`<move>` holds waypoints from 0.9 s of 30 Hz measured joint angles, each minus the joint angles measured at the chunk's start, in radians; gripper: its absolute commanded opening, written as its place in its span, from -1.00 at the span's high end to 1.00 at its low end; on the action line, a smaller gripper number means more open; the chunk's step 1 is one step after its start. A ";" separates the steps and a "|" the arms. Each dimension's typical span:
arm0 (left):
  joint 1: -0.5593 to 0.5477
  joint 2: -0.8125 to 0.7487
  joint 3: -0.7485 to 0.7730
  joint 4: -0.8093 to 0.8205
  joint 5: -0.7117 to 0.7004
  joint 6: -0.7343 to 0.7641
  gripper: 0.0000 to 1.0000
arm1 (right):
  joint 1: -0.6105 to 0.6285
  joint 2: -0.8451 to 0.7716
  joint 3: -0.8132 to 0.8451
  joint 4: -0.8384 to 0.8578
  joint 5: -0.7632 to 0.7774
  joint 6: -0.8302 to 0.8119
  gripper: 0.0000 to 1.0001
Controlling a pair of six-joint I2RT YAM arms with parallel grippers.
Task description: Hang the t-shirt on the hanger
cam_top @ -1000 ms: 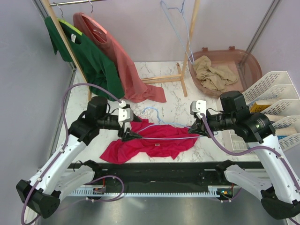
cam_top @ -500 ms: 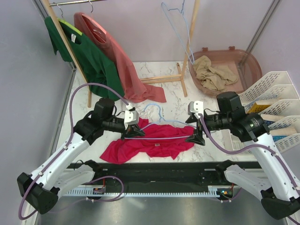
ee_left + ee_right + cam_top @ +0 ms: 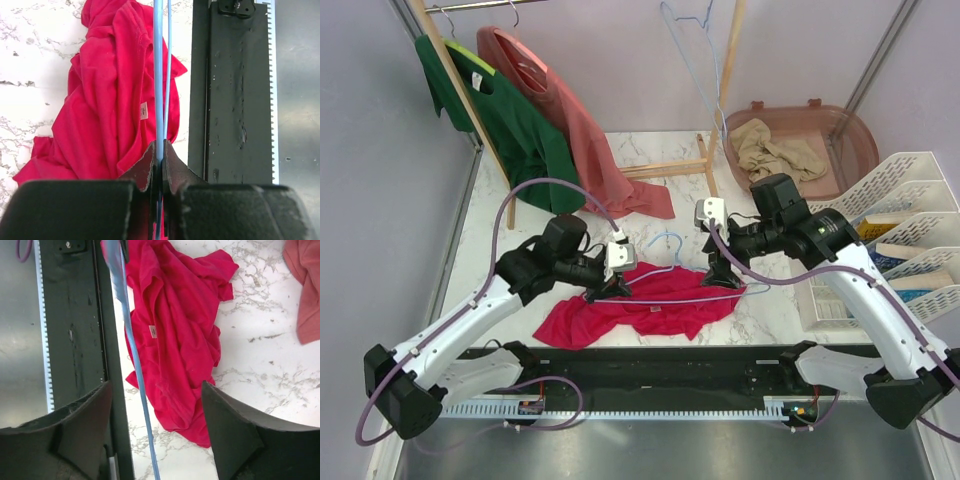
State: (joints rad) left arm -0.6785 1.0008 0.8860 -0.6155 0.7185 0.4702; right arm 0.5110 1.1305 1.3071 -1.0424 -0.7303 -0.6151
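Note:
The crimson t-shirt (image 3: 642,306) lies crumpled on the marble table near the front edge. The pale-blue wire hanger (image 3: 664,238) lies over it, hook pointing away from me. My left gripper (image 3: 611,289) is shut on the hanger's left end; in the left wrist view the wire (image 3: 158,75) runs straight out from between the closed pads of that gripper (image 3: 159,152), with the t-shirt (image 3: 110,100) beneath. My right gripper (image 3: 722,276) hovers open above the shirt's right side. In the right wrist view that gripper (image 3: 156,412) stands wide, holding nothing, with the hanger wire (image 3: 132,347) and t-shirt (image 3: 175,325) below it.
A dark green shirt (image 3: 515,120) and a salmon shirt (image 3: 582,140) hang on the wooden rack at back left. A spare blue hanger (image 3: 695,50) hangs above. A brown basket (image 3: 850,125) holds beige cloth. White tray racks (image 3: 910,215) stand right. A black rail (image 3: 650,365) borders the near edge.
My left gripper closed on the hanger's left end and shifted right. My right gripper let go of the hanger's right end, opened wide and moved left over the shirt.

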 measured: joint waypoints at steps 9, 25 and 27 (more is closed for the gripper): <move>-0.027 0.064 0.037 -0.019 -0.041 0.000 0.96 | 0.101 0.008 -0.001 0.004 0.074 -0.037 0.47; 0.133 0.024 -0.051 0.003 -0.089 -0.060 0.00 | 0.109 -0.163 -0.275 0.078 0.237 -0.080 1.00; 0.163 0.007 -0.085 0.003 -0.088 -0.061 -0.01 | 0.109 -0.206 -0.300 0.076 0.266 -0.080 1.00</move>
State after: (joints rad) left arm -0.5152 1.0080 0.8013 -0.6125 0.6304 0.4091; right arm 0.6201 0.9241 1.0073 -0.9661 -0.4648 -0.6956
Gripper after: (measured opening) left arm 0.496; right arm 0.010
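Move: The hanger's upper wire, right of its neck, runs by the open right fingers, about 1 cm left of them and 1 cm below, level fore and aft. The neck lies roughly 7 cm left and 2 cm ahead of that hand, 1 cm lower; the red T-shirt's middle is some 14 cm left and 19 cm below. From the left hand, shut on the hanger's left end, the neck is about 15 cm right, 5 cm ahead and 4 cm higher; the T-shirt 8 cm right, 3 cm ahead and 13 cm down. The hanger is pinched on its upper wire beside the neck as the right fingers edge a centimetre left and close; the left fingers, first easing down, then open to half and let go of its end, drawing off left, forward and down some 4 cm each way, turning about 15 degrees counter-clockwise. The right hand then takes the hanger down about 6 cm, rightward and slightly back. ##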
